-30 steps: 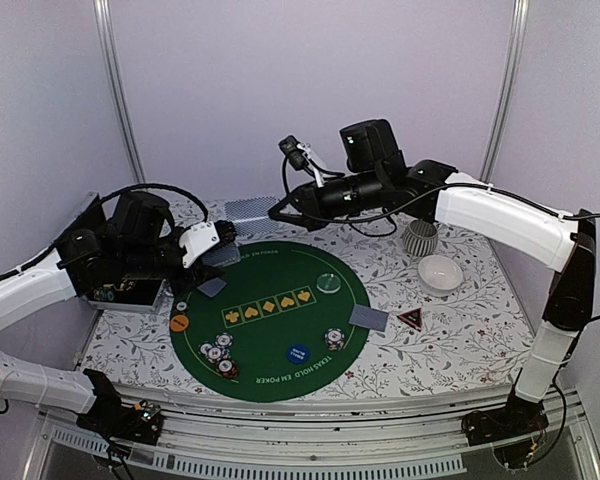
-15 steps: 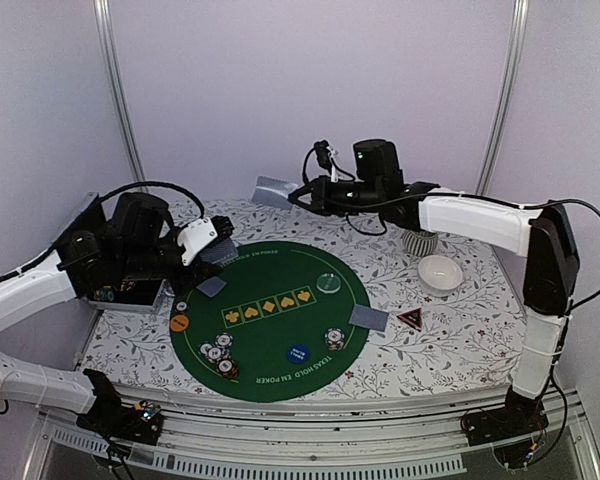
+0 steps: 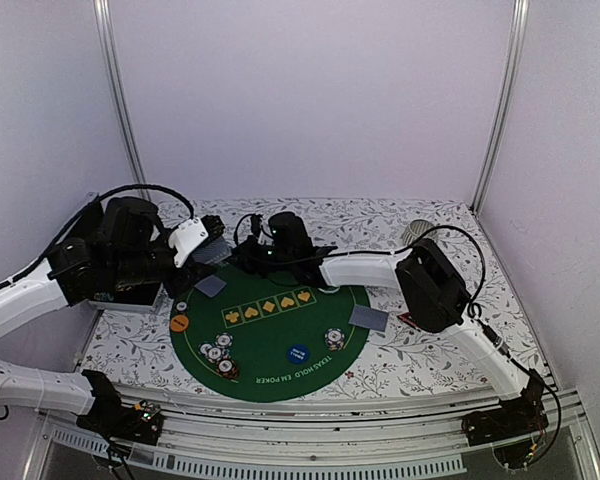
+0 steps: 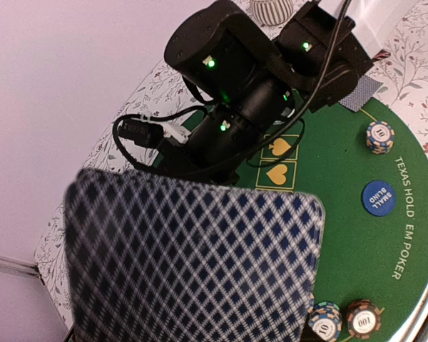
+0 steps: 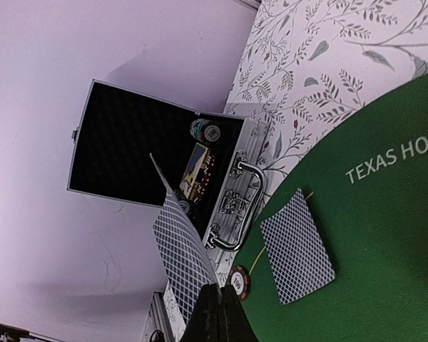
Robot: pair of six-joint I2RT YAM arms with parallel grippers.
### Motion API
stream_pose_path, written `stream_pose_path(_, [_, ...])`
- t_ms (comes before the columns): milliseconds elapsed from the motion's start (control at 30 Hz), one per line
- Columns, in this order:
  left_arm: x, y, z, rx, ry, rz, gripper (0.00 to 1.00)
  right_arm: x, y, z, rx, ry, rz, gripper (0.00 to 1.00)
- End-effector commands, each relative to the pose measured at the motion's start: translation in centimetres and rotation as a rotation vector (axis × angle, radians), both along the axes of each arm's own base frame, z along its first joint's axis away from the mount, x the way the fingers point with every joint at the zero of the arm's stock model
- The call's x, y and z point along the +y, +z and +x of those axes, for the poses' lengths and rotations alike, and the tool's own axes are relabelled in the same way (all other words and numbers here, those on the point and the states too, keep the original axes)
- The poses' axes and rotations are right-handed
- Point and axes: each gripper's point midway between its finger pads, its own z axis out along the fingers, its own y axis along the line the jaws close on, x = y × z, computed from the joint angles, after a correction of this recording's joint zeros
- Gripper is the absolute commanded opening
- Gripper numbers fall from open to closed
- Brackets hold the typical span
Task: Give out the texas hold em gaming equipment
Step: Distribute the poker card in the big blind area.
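My left gripper (image 3: 209, 243) holds a stack of grey-blue-backed playing cards (image 4: 192, 263) over the back-left edge of the green mat (image 3: 280, 330); the cards hide its fingers in the left wrist view. My right gripper (image 5: 218, 313) is shut on one thin playing card (image 5: 177, 246) just beside it, next to the open case. One card (image 5: 297, 246) lies on the mat below, another card (image 3: 368, 318) at the right. Striped chips (image 3: 218, 355) and a chip stack (image 3: 334, 338) sit near the front, with the blue button (image 3: 298, 353) and orange button (image 3: 179, 323).
An open aluminium case (image 5: 164, 164) with chips inside stands off the mat's left edge. The right arm (image 3: 430, 285) stretches across the table's middle and covers things behind it. A ribbed grey cup (image 3: 418, 231) peeks out at the back right.
The right arm has swung from the back right across to the left with its card, ending beside the left gripper. The left arm has barely moved.
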Motion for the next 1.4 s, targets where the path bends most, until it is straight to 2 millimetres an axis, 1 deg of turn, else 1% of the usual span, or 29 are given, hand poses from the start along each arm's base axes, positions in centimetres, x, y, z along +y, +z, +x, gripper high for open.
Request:
stream_pose_path(0, [-0.1,0.7,0.1,-0.026,0.005,-0.031,0.41,1.5,-2.0,0.4,0.114,-0.081,0.075,0.02])
stream_pose_path(67, [0.0,0.6,0.0,-0.028,0.003,-0.03,0.41,1.8,-2.8,0.3,0.145,-0.101,0.078,0.02])
stream_pose_path(233, [0.0,0.6,0.0,-0.03,0.002,-0.03,0.41,2.3,-3.6,0.0,0.148,-0.136,0.067,0.02])
stream_pose_path(433, [0.0,0.6,0.1,-0.031,0.003,-0.027,0.4,2.5,-5.5,-0.1,0.185,-0.163,0.052,0.02])
stream_pose_path(533, [0.0,0.6,0.1,-0.035,0.004,-0.024,0.4,2.7,-6.2,0.0,0.207,-0.168,0.055,0.02])
stream_pose_path(833, [-0.1,0.3,0.3,-0.034,-0.002,-0.011,0.4,3.1,-6.8,-0.5,0.207,-0.166,0.046,0.02])
stream_pose_path(1300, [-0.1,0.2,0.3,-0.036,-0.003,-0.007,0.41,4.2,-9.4,-2.1,0.263,-0.143,0.029,0.02])
stream_pose_path(1367, [0.0,0.2,0.3,-0.037,-0.002,-0.007,0.41,4.4,-9.5,-2.3,0.27,-0.14,0.031,0.02])
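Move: The right hand already pinches a card, its fingers pointing left. It is taken to the card lying in the big blind area, about 6 cm left of this hand, level with it fore and aft, some 11 cm down. The single chip lies about 12 cm left and 5 cm back, the orange disc 12 cm left and 9 cm back. From the left hand, the lying card is roughly 6 cm ahead, straight in line, 22 cm below. Down, quickly at first and then creeping, the right hand sinks about 7.5 cm and works some 3.5 cm left towards the card lying on the mat. It rolls nearly 15 degrees, its forward side dipping, swings a little clockwise, and keeps the card pinched. The left hand stays in place with the deck still held up. ##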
